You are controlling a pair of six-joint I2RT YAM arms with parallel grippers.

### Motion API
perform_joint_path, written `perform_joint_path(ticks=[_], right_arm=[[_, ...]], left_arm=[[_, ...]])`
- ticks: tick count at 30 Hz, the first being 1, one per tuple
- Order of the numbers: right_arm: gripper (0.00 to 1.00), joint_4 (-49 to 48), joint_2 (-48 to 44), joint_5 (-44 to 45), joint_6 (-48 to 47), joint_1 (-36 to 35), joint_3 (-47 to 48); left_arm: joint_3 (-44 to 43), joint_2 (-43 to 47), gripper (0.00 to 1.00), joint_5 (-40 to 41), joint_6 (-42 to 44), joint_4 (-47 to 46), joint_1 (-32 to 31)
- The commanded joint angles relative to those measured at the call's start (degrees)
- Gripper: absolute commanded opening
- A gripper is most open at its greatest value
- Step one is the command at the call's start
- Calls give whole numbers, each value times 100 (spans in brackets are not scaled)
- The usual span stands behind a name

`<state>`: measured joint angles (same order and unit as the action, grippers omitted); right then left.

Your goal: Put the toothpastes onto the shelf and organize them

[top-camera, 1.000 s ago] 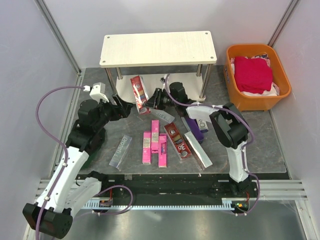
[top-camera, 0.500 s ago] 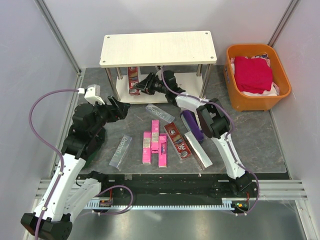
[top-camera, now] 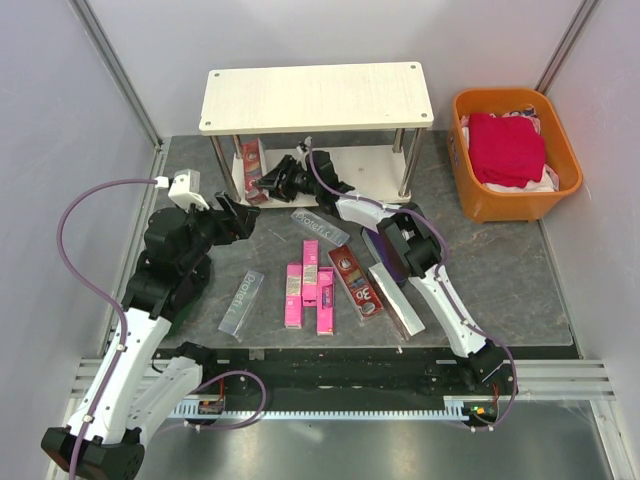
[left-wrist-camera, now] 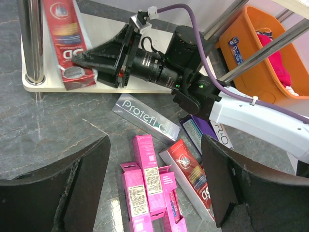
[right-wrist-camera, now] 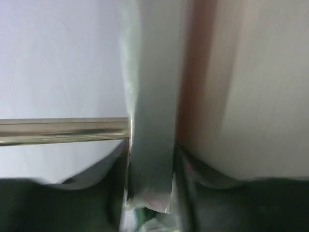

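A red toothpaste carton (top-camera: 250,158) lies on the shelf's lower board (top-camera: 375,165) beside the front left leg. My right gripper (top-camera: 268,180) reaches under the top board (top-camera: 315,95) and is opening at the carton's near end (left-wrist-camera: 72,72). In the right wrist view the carton's silver edge (right-wrist-camera: 152,121) fills the gap between the jaws. My left gripper (left-wrist-camera: 154,183) hangs open above three pink cartons (top-camera: 308,295), holding nothing. Also on the table are a red carton (top-camera: 357,282), a purple one (top-camera: 385,250) and silver ones (top-camera: 320,226) (top-camera: 397,300) (top-camera: 241,302).
An orange basket (top-camera: 515,150) with red cloth stands at the back right. The shelf's metal legs (left-wrist-camera: 31,43) stand close to the placed carton. My right arm (top-camera: 420,250) stretches across the cartons toward the shelf. Grey walls close in both sides.
My right gripper has carried the red carton from in front of the shelf leftward onto the lower board. The left gripper drew back a little and then stayed still.
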<state>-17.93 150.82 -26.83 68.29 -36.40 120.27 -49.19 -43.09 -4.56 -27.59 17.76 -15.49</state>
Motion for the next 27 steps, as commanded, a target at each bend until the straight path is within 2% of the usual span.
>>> perform_joint_path(ticks=[1,2,3,5,8,19,27], right_arm=[[59,-105,-123,81,-44,-51,76],[63,-70,-210,107,-105,-51,24],[73,26,-263,125,-149,-51,-90],[85,105,-430,239,-368,-60,-266],[92,334,-632,415,-597,-78,-512],[95,1098,-1134,1109,-1247,-95,-1049],[94,2214,-1354,2241,-2276,-438,-654]], left_arm=[[-109,64,83,25,-18,17,10],[-108,47,83,16,-27,26,10],[-108,46,83,8,-18,26,19],[-100,29,83,-1,-27,17,10],[-65,3,83,-19,-18,8,11],[23,-77,83,-63,0,-18,10],[50,-252,83,-212,0,-115,10]])
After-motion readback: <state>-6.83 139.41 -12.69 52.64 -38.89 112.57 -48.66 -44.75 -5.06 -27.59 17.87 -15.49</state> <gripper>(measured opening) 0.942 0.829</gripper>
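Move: The red toothpaste box stands in the right gripper's grasp at the left end of the lower shelf, its middle about 5 cm ahead and 2 cm left of the hand point, level with it. The shelf's near left post is some 6 cm left and 3 cm back; the Protefix box lies on the table about 13 cm right, 10 cm back and 6 cm lower. From the left gripper the red box is about 24 cm straight ahead and 18 cm below. Open the right gripper wide to let go of the red box while lifting about 2.5 cm, then ease the hand some 2.5 cm to the right, back out towards the middle of the shelf, sinking slightly. As it draws off, tip the fingertips down and swing them clockwise, roughly 10 degrees each, keeping the fingers wide open around the box's near part. ##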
